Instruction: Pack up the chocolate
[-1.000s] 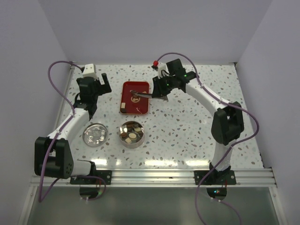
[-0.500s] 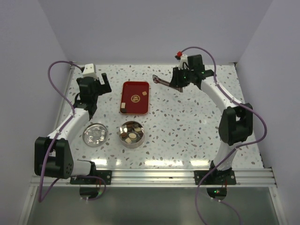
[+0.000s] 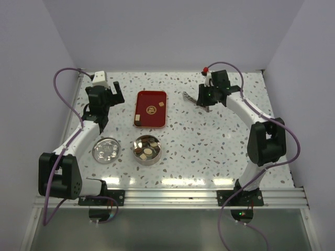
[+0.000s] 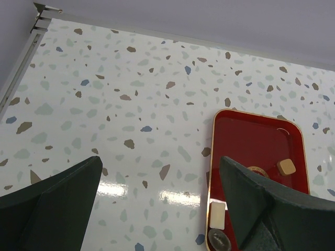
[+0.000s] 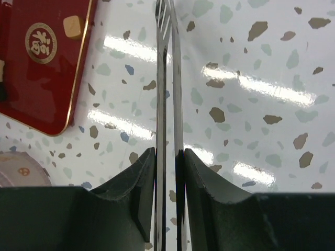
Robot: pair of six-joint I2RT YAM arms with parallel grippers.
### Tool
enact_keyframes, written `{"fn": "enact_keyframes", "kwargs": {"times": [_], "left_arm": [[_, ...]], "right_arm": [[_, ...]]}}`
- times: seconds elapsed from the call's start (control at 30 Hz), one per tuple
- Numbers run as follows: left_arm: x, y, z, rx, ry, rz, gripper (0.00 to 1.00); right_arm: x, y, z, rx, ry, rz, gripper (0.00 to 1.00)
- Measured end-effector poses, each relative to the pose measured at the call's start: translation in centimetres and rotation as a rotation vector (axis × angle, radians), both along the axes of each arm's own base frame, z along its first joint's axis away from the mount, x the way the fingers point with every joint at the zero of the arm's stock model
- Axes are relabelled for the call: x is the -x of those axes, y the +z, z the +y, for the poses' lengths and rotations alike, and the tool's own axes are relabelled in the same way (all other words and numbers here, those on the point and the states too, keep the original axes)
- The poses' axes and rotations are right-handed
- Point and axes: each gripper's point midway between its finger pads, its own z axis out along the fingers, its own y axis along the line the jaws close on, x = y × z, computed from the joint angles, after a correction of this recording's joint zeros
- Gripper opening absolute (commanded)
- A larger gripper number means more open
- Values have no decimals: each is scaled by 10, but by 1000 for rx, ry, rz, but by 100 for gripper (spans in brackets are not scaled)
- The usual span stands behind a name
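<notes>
Three chocolate pieces lie on the red tray: a tan one, a round dark one and a pale one. Several more fill the open round tin. My right gripper is shut on metal tongs, which point left and sit right of the tray, above the table. In the right wrist view the tongs show no chocolate between their tips. My left gripper is open and empty, left of the tray, near the pale piece.
The tin's lid lies on the table left of the tin. White walls close in the speckled table on three sides. The tan piece and the tray lie left of the tongs.
My right arm has pulled the tongs off the tray and moved them right and back. The left arm, tray, tin and lid have not moved.
</notes>
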Motion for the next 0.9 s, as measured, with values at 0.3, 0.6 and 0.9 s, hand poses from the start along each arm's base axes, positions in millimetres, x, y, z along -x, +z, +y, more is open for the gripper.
{"fn": "enact_keyframes", "kwargs": {"times": [0.3,0.6,0.9], "left_arm": [[0,-1,-1,3,-5,0,100],[2,-6,-3,19,-10,10,100],[2,-6,-3,21,-10,11,100]], "right_arm": [[26,-22,-11,21,-39,65,31],[42,-40,-14,17,-60,123,32],[28,-74,-9,24,-74,194,32]]}}
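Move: Below the right hand, which still holds the tongs with their tips slanting forward-left and down, the bare table where the tongs are headed lies about 13 cm down and some 3 cm back. The red tray's middle is level with that hand, about 22 cm to its left; the steel pot stands 24 cm left and 20 cm back. From the left hand, the bare table spot is roughly 38 cm right, 3 cm back and 19 cm down. Lowering the tongs towards the bare table right of the red tray, the right hand first sinks while drawing back about 4 cm, then drops more steeply as it eases forward again, some 7.5 cm down in all. The wrist tips its fingers down about 10 degrees; they keep their hold as the tongs' tips come down to the table. ##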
